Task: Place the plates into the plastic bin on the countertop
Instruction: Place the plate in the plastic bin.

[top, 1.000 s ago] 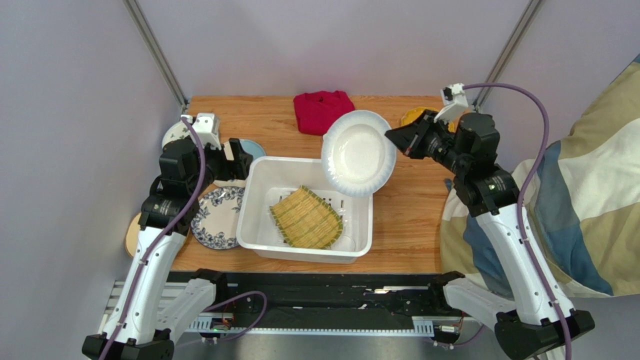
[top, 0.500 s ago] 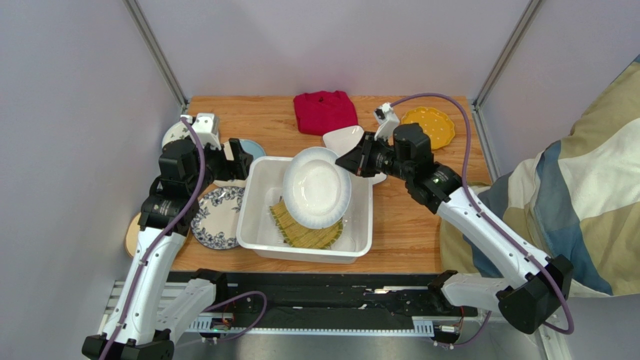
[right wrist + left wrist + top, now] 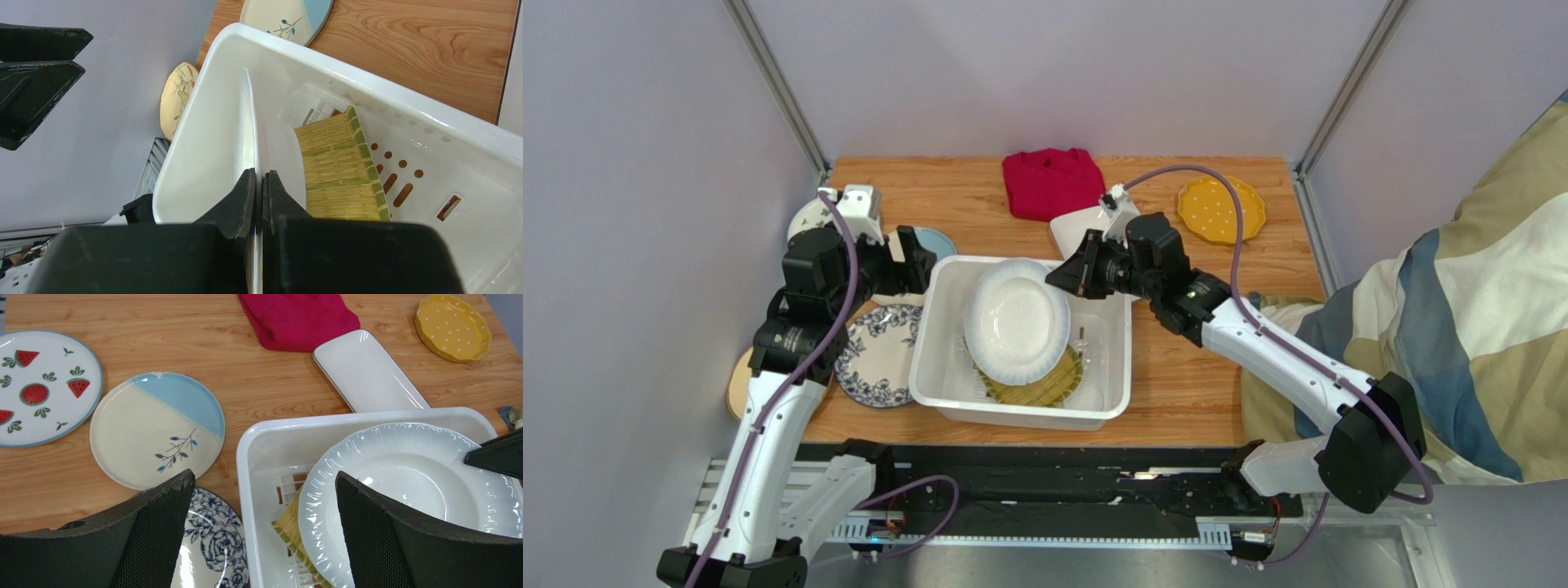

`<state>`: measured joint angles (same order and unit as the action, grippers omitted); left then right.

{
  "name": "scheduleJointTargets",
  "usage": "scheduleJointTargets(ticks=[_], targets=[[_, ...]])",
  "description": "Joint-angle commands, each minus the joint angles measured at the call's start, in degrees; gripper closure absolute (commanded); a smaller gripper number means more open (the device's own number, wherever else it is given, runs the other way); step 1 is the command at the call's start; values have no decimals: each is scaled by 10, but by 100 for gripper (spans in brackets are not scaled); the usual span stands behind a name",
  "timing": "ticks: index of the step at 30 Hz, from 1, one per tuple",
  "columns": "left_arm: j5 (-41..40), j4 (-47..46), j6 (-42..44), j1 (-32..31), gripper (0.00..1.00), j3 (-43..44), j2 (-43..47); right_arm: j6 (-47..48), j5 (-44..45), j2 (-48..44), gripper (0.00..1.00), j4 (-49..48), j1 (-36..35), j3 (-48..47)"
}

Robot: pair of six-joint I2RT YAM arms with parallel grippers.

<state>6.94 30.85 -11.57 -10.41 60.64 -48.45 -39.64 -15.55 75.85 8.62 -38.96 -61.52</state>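
Observation:
My right gripper (image 3: 1064,277) is shut on the rim of a plain white round plate (image 3: 1017,321) and holds it tilted inside the white plastic bin (image 3: 1014,410), over a greenish woven-look plate (image 3: 1044,382). In the right wrist view the fingers (image 3: 245,190) pinch the plate's edge (image 3: 245,116) above the woven plate (image 3: 337,165). My left gripper (image 3: 897,263) is open and empty, above the bin's left rim (image 3: 248,453). On the countertop (image 3: 1185,355) lie the blue floral (image 3: 873,355), cream-and-blue (image 3: 156,435), watermelon-print (image 3: 43,386), white rectangular (image 3: 368,370) and yellow scalloped (image 3: 1220,208) plates.
A folded red cloth (image 3: 1053,180) lies at the back middle. A tan plate (image 3: 741,382) juts over the table's left edge. Metal frame posts stand at both back corners. A patterned cushion (image 3: 1480,319) is off the table's right side.
My right arm has swung left and down, carrying the white round plate from above the bin's right rim into the bin over the woven plate. The left arm has not moved.

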Motion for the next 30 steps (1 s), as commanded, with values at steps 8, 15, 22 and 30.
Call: scheduleJointTargets(ticks=[8,15,22,30], targets=[[3,-15,2,-2,11,-2,0,-68,-21,27,100,-169,-13,29],[3,-15,1,-2,11,-2,2,-72,-13,48,100,-184,-14,45],[4,-14,1,-2,11,-2,1,-71,-11,75,100,-199,-14,53],[4,-15,2,-2,11,-2,1,-63,-4,111,100,-206,-16,62]])
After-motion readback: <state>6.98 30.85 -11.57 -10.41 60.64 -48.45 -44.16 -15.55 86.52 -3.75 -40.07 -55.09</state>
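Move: The right hand holds the round white plate by its rim over the bin. The woven yellow-green plate on the bin's floor, where the white plate is being taken, lies about 5 cm back, 5 cm to the left and 17 cm below. The white rectangular plate lies some 16 cm ahead and 10 cm to the right, the blue floral plate about 32 cm left and 5 cm back. From the left hand, the woven plate is roughly 20 cm right, 5 cm back and 22 cm below. Lower the right gripper about 8 cm into the bin, easing some 2.5 cm to the left as it sinks and a little forward late on. Keep the fingers shut on the white plate's rim and tip them down a further 5 to 10 degrees, bringing the plate down over the woven plate. ##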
